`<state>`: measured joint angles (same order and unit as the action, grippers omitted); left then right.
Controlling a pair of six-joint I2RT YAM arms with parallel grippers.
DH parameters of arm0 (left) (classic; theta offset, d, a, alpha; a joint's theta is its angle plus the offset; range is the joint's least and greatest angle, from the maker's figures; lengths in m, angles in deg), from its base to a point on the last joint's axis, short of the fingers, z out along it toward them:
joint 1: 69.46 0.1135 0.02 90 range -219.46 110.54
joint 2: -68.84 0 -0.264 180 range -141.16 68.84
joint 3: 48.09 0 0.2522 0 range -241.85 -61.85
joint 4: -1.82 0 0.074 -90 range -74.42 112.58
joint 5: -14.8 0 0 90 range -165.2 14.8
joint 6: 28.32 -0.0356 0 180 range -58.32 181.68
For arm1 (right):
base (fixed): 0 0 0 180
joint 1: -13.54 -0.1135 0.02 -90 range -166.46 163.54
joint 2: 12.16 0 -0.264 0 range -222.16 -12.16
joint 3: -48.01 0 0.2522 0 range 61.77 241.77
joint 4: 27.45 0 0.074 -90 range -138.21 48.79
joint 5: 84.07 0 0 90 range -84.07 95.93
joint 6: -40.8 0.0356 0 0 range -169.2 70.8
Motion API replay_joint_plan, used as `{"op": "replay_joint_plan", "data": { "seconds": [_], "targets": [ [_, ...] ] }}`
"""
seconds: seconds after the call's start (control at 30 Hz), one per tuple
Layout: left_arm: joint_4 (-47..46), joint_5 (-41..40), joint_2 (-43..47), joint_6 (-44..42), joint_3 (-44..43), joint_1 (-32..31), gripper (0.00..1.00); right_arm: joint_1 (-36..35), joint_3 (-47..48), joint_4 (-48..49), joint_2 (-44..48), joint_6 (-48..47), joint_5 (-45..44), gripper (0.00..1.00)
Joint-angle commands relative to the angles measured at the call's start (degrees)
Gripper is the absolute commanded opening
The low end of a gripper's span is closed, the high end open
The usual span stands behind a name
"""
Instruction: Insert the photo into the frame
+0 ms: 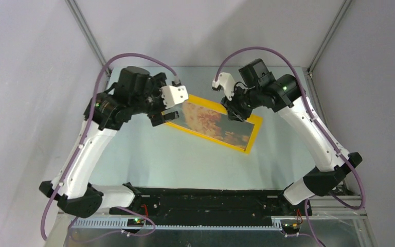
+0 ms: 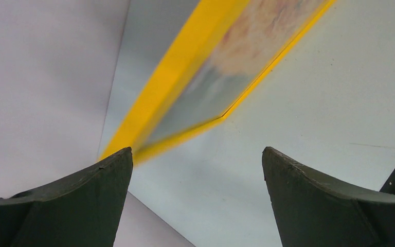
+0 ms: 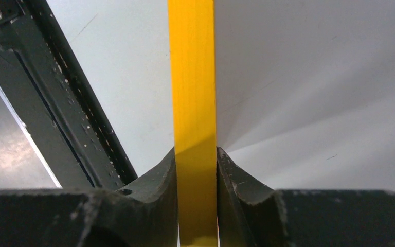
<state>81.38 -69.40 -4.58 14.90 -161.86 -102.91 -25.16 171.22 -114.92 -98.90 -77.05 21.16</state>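
Note:
The yellow frame [image 1: 254,135] lies slanted across the middle of the table, with the photo [image 1: 205,119] of orange flowers showing inside it. My right gripper [image 1: 235,110] is shut on the frame's far edge; in the right wrist view the yellow bar [image 3: 193,92] stands edge-on between the fingers [image 3: 159,177]. My left gripper [image 1: 160,114] is open at the frame's left end. In the left wrist view the frame's corner [image 2: 169,87] and the blurred photo [image 2: 247,51] lie just ahead of the spread fingers [image 2: 103,185], with nothing between them.
A black rail [image 1: 211,203] runs along the near edge between the arm bases. Grey walls and metal corner posts [image 1: 85,28] close in the table at back and sides. A dark metal bar [image 3: 56,98] shows left of the frame in the right wrist view.

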Motion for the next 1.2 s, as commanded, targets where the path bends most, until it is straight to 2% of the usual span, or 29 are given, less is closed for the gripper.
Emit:
{"op": "replay_joint_plan", "data": {
  "seconds": [0.0,0.37,0.53,0.73,0.93,1.17],
  "targets": [
    [-1.4,5.2,3.9,3.6,-1.1,4.1,1.0,3.2,6.3,1.3,-0.9,5.2,4.9,0.0],
    [-5.4,7.5,6.3,12.2,4.9,8.9,1.0,12.2,12.0,4.3,-6.9,13.8,7.3,0.0],
    [-7.9,6.8,6.2,15.7,8.8,9.5,1.0,18.9,14.3,5.5,-10.0,17.4,11.5,0.0],
    [-10.9,6.1,5.9,17.3,14.0,10.7,1.0,25.2,12.5,7.5,-11.7,21.3,16.8,0.0],
    [-12.4,6.8,4.8,18.3,16.1,11.5,1.0,31.6,0.3,18.7,-8.1,27.0,21.9,0.0],
    [-13.1,7.1,2.9,18.9,16.9,11.9,1.0,37.7,-21.7,37.9,-2.5,38.3,26.1,0.0]
  ]
}}
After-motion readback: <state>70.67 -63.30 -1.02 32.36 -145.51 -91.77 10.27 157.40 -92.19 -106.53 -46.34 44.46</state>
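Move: The right hand already pinches the upper long edge of the frame, with the photo in it; the frame's middle lies about 10 cm to its left, 5 cm ahead and 11 cm below. The frame's upper right corner is roughly 8 cm to the right of that grip, 2 cm back and 3 cm lower. From the left hand, open and free of the frame, the middle is some 17 cm right, 4 cm ahead and 14 cm below. Keeping its pinch on the frame's edge, the right hand swings it forward about 13 cm and some 10 cm right, away from the left hand, dipping near the end, while the wrist turns some 40 degrees clockwise and rolls its left side up. The left hand, fingers wide open, first backs off a little left and up beside the frame's left end, then sinks to about 6 cm below its start, tilting down and turning counter-clockwise. ##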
